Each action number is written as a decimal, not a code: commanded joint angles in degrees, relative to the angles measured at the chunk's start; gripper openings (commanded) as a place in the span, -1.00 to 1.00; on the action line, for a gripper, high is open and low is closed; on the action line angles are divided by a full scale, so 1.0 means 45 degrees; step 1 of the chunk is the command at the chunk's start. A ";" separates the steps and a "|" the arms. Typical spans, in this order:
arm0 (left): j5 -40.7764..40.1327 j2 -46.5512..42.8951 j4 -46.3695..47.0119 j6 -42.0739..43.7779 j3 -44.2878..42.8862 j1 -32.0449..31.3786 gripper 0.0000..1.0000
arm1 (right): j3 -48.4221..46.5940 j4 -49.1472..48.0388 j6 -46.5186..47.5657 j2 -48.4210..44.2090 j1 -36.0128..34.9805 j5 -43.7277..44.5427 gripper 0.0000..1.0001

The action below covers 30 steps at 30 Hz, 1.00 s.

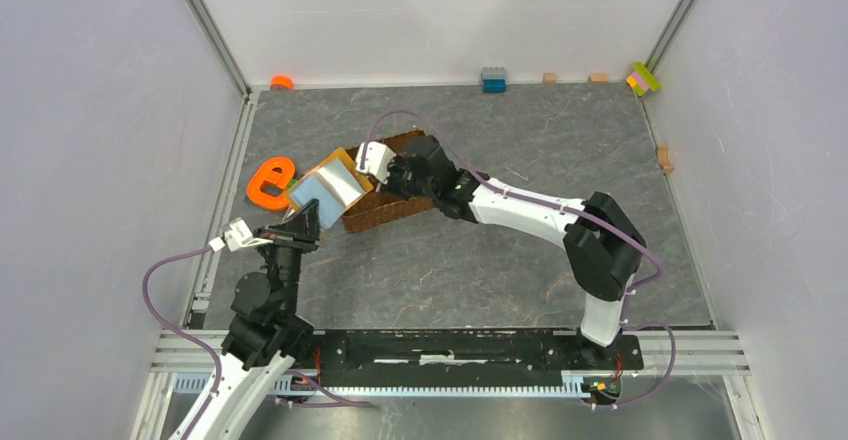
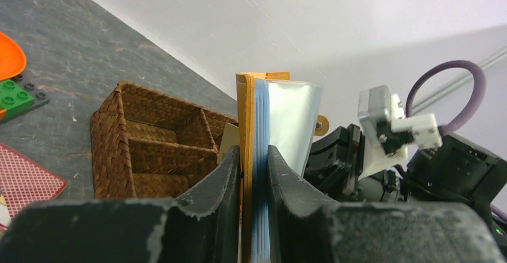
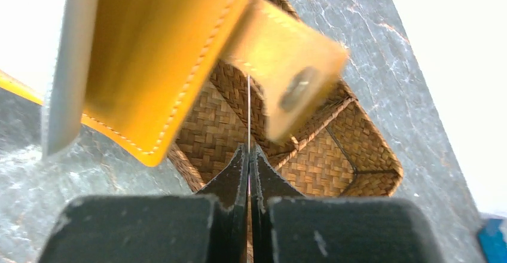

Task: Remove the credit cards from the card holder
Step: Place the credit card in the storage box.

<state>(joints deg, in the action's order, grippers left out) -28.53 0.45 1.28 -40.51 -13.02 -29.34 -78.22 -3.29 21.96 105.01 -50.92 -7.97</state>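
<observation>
The orange card holder point(image 1: 325, 188) hangs open above the table, its pale blue-grey lining point(image 2: 290, 119) showing. My left gripper point(image 2: 253, 152) is shut on its lower edge, one finger on the orange cover and the other on the lining. In the right wrist view the card holder point(image 3: 161, 54) and its snap tab point(image 3: 287, 72) fill the upper left. My right gripper point(image 3: 249, 149) is shut on a thin credit card point(image 3: 249, 107), seen edge-on as a pale line over the tray. From the left wrist, a beige corner of a credit card point(image 2: 229, 138) shows just left of the holder.
A brown woven divided tray point(image 1: 390, 210) lies right behind the card holder, under my right gripper point(image 1: 362, 178). An orange e-shaped toy point(image 1: 268, 182) lies to the left. Toy bricks point(image 1: 493, 80) line the back wall. A green brick point(image 2: 15, 95) and a red patterned sheet point(image 2: 24, 182) lie near the left arm.
</observation>
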 commanded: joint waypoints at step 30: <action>-0.2888 -0.0929 -0.2560 -0.2545 -0.1449 -0.0179 -0.96 | -0.1207 0.0152 0.4379 0.1538 -0.2416 0.6166 -0.34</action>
<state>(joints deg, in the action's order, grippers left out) -39.62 0.38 -12.12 -49.08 -17.65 -30.00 -89.49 3.70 41.85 119.00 -61.23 21.50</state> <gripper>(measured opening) 0.251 0.321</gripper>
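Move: The open storage box lies below my right hand, which holds the credit card; its middle is some 13 cm down, about 3 cm to the right and 2 cm back. The card holder, in my left hand, hangs about 7 cm to the left of my right hand, 3 cm back and 6 cm higher. The playing-card box lies roughly 16 cm left and 9 cm back on the table. From my left hand the storage box is about 8 cm ahead, 13 cm right and 20 cm down. I sink my right hand about 5 cm with the credit card towards the storage box, rolling it and tipping the fingertips further down as I go. Then I ease a couple of centimetres left and open the fingers to let the card go. Meanwhile my left hand keeps its pinch on the card holder and draws it about 3 cm left and slightly down, turning a little counter-clockwise. ##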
